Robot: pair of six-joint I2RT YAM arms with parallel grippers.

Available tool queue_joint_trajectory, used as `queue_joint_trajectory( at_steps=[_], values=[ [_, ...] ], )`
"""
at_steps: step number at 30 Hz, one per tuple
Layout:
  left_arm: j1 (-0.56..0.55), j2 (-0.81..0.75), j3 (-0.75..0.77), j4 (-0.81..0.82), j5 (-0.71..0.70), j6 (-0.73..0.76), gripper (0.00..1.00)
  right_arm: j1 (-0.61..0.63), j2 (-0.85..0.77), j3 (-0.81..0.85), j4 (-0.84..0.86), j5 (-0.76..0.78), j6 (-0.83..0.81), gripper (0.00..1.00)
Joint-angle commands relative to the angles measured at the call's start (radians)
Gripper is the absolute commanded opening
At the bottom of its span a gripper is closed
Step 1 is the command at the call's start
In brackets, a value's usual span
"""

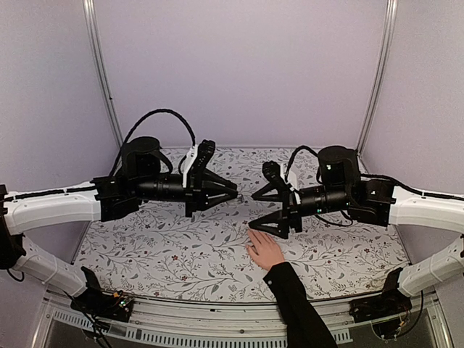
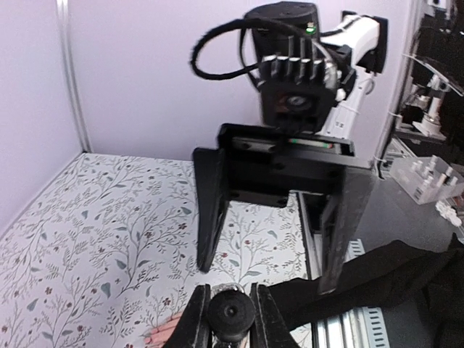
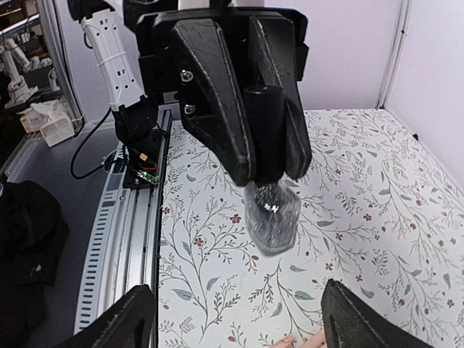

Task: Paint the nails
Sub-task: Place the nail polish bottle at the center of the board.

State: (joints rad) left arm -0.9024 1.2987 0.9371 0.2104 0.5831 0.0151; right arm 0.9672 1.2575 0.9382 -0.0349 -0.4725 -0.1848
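Observation:
A light-skinned hand in a black sleeve lies flat on the flowered table, fingers pointing away. Its nails are too small to make out. My left gripper hangs above the table's middle, shut on the black cap of a small glass bottle that hangs below its fingers. In the left wrist view the cap shows end-on between the fingers. My right gripper faces it a short way off, open and empty, just above the hand's fingertips.
The flowered cloth covers the table between purple walls. A metal rail runs along the near edge, with the arm bases at both corners. The person's sleeve crosses that edge right of centre.

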Motion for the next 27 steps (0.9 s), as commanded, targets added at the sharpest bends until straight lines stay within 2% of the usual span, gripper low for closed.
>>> queue_joint_trajectory(
  at_steps=[1,5,10,17,27],
  values=[
    [0.062,-0.031,-0.109,0.167,-0.106,-0.101,0.0,-0.038,-0.06,-0.056,0.092,0.025,0.044,0.88],
    [0.091,-0.021,-0.227,0.275,-0.249,-0.162,0.0,-0.065,-0.092,-0.103,0.124,0.052,0.08,0.95],
    [0.108,0.023,-0.367,0.446,-0.385,-0.236,0.0,-0.102,-0.134,-0.161,0.147,0.12,0.14,0.99],
    [0.106,0.172,-0.427,0.575,-0.484,-0.278,0.0,-0.161,-0.196,-0.24,0.204,0.139,0.229,0.99],
    [0.072,0.407,-0.464,0.764,-0.58,-0.309,0.0,-0.168,-0.22,-0.259,0.211,0.144,0.245,0.99]
  ],
)
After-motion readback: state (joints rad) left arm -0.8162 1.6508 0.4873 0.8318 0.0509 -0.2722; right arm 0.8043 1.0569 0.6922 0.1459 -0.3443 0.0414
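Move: The left hand already pinches the nail polish bottle by its cap; the board spot it is taken to lies about 11 cm ahead, 6 cm to the left and 27 cm below. The person's hand lies some 6 cm ahead, 13 cm to the right and 28 cm below the left hand. From the right hand, that board spot is roughly 12 cm ahead, 16 cm left and 23 cm below. Left lowers its pinched bottle some 20 cm towards the board, swinging forward; right opens fully, withdrawing forward-right. ##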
